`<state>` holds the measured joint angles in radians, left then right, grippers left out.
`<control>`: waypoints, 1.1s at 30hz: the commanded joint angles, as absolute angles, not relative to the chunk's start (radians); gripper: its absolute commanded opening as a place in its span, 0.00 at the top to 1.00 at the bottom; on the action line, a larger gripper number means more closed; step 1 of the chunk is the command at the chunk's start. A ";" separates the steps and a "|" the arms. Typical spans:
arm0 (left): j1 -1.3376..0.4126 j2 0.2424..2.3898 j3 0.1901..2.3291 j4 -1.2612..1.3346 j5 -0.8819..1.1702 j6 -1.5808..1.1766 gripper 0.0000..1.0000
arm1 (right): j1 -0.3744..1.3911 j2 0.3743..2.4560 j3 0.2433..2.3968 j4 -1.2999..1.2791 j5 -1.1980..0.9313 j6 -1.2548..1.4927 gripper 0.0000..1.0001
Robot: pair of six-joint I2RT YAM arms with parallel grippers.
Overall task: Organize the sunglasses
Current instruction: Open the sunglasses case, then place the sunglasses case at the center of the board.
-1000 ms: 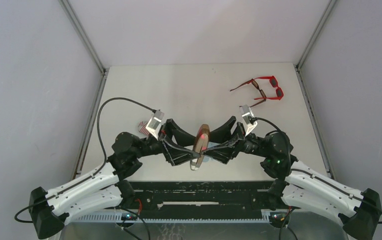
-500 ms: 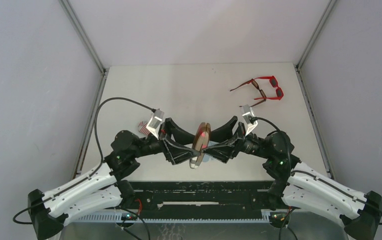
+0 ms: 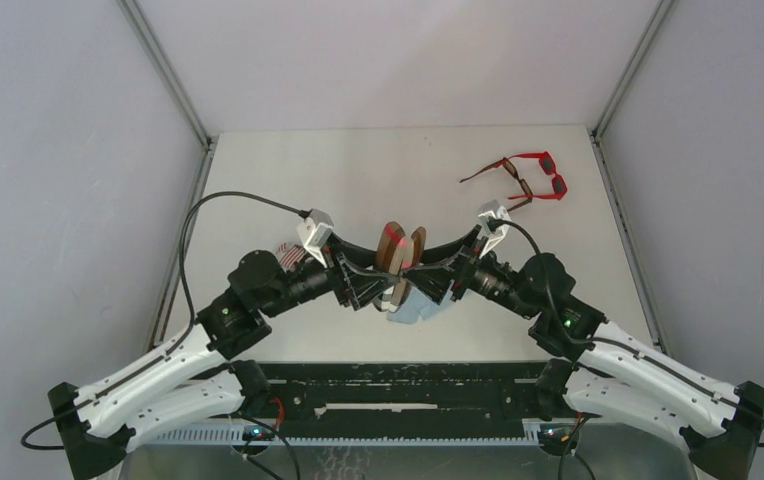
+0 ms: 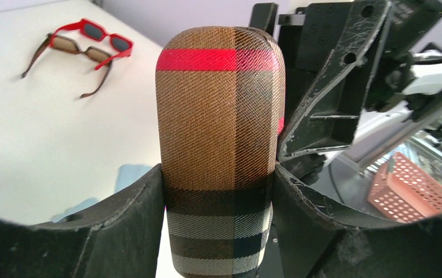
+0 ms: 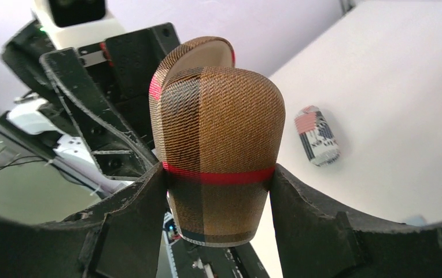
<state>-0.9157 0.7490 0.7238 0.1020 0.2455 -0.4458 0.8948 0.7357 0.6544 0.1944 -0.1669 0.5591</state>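
Note:
The sunglasses lie together at the far right of the table: a red pair (image 3: pixel 546 174) (image 4: pixel 100 36) and a slimmer brown pair (image 3: pixel 506 186) (image 4: pixel 71 50), their arms unfolded. Neither gripper is near them. In the middle, above the table, both grippers hold a brown plaid case (image 3: pixel 399 252) (image 4: pixel 218 116) (image 5: pixel 224 121) between them. My left gripper (image 3: pixel 382 288) (image 4: pixel 218 194) is shut on one half, and my right gripper (image 3: pixel 421 280) (image 5: pixel 218 191) is shut on the other. The halves are spread apart at the top, showing a pale lining.
A flag-print oval case (image 3: pixel 285 254) (image 5: pixel 317 135) lies on the table at the left, behind the left arm. A light blue cloth (image 3: pixel 420 308) (image 4: pixel 129 176) lies under the held case. Metal posts run along both table sides.
Both grippers have moved a little farther from the bases with the case. Its two halves have parted at the top, and the blue cloth now shows beneath it.

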 commanded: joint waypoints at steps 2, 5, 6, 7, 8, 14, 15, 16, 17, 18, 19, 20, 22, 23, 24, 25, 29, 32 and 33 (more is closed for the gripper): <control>-0.921 0.722 0.795 0.052 0.135 -0.409 0.41 | 0.881 0.736 0.708 0.116 0.031 0.493 1.00; -0.922 0.714 0.786 0.044 0.111 -0.410 0.30 | 0.880 0.742 0.714 0.105 0.025 0.494 1.00; -0.922 0.712 0.785 0.040 0.102 -0.410 0.27 | 0.881 0.742 0.715 0.102 0.025 0.494 1.00; -0.921 0.711 0.784 0.033 0.096 -0.409 0.24 | 0.881 0.742 0.715 0.099 0.023 0.494 1.00; -0.922 0.709 0.784 0.029 0.091 -0.408 0.21 | 0.882 0.742 0.716 0.096 0.018 0.494 1.00; -0.921 0.694 0.781 0.000 0.059 -0.406 0.10 | 0.881 0.739 0.723 0.056 0.016 0.461 1.00; -0.921 0.688 0.780 -0.010 0.041 -0.407 0.08 | 0.881 0.743 0.739 0.026 0.029 0.436 1.00; -0.921 0.682 0.776 -0.024 0.017 -0.408 0.08 | 0.880 0.754 0.758 -0.010 0.046 0.406 1.00; -0.920 0.671 0.773 -0.042 -0.016 -0.409 0.08 | 0.881 0.765 0.780 -0.056 0.063 0.373 1.00; -0.920 0.659 0.770 -0.065 -0.052 -0.411 0.08 | 0.882 0.779 0.802 -0.101 0.086 0.334 1.00; -0.920 0.648 0.766 -0.095 -0.102 -0.410 0.08 | 0.882 0.795 0.828 -0.145 0.110 0.297 1.00; -0.920 0.631 0.762 -0.128 -0.151 -0.410 0.08 | 0.882 0.816 0.849 -0.182 0.141 0.241 1.00; -0.920 0.609 0.756 -0.197 -0.269 -0.423 0.08 | 0.888 0.871 0.901 -0.252 0.214 0.164 1.00; -0.920 0.596 0.750 -0.231 -0.321 -0.432 0.07 | 0.891 0.909 0.927 -0.282 0.252 0.125 1.00; -0.920 0.585 0.744 -0.263 -0.371 -0.446 0.08 | 0.900 0.950 0.958 -0.315 0.284 0.091 1.00; -0.920 0.569 0.736 -0.293 -0.418 -0.463 0.08 | 0.910 0.999 0.989 -0.346 0.341 0.053 1.00; -0.920 0.496 0.692 -0.397 -0.587 -0.546 0.08 | 0.959 1.207 1.095 -0.396 0.553 -0.108 1.00; -0.920 0.429 0.664 -0.448 -0.629 -0.577 0.08 | 0.967 1.371 1.165 -0.393 0.659 -0.230 1.00; -0.919 0.409 0.655 -0.455 -0.630 -0.578 0.08 | 0.967 1.424 1.185 -0.386 0.691 -0.270 1.00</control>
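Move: Both hands still hold the sunglasses case, its halves already parted; its middle is about 2 cm right of the left hand and 2 cm left of the right hand, level with both. The blue cloth lies some 17 cm ahead of the left hand, 7 cm right and 32 cm below. From the right hand, the open table just beyond the cloth is roughly 22 cm ahead, 3 cm right, 32 cm down, and the cloth 15 cm ahead, 4 cm right. Left opens, releasing the case and withdrawing 13 cm left; right carries it 15 cm forward and down, tipping downward. ##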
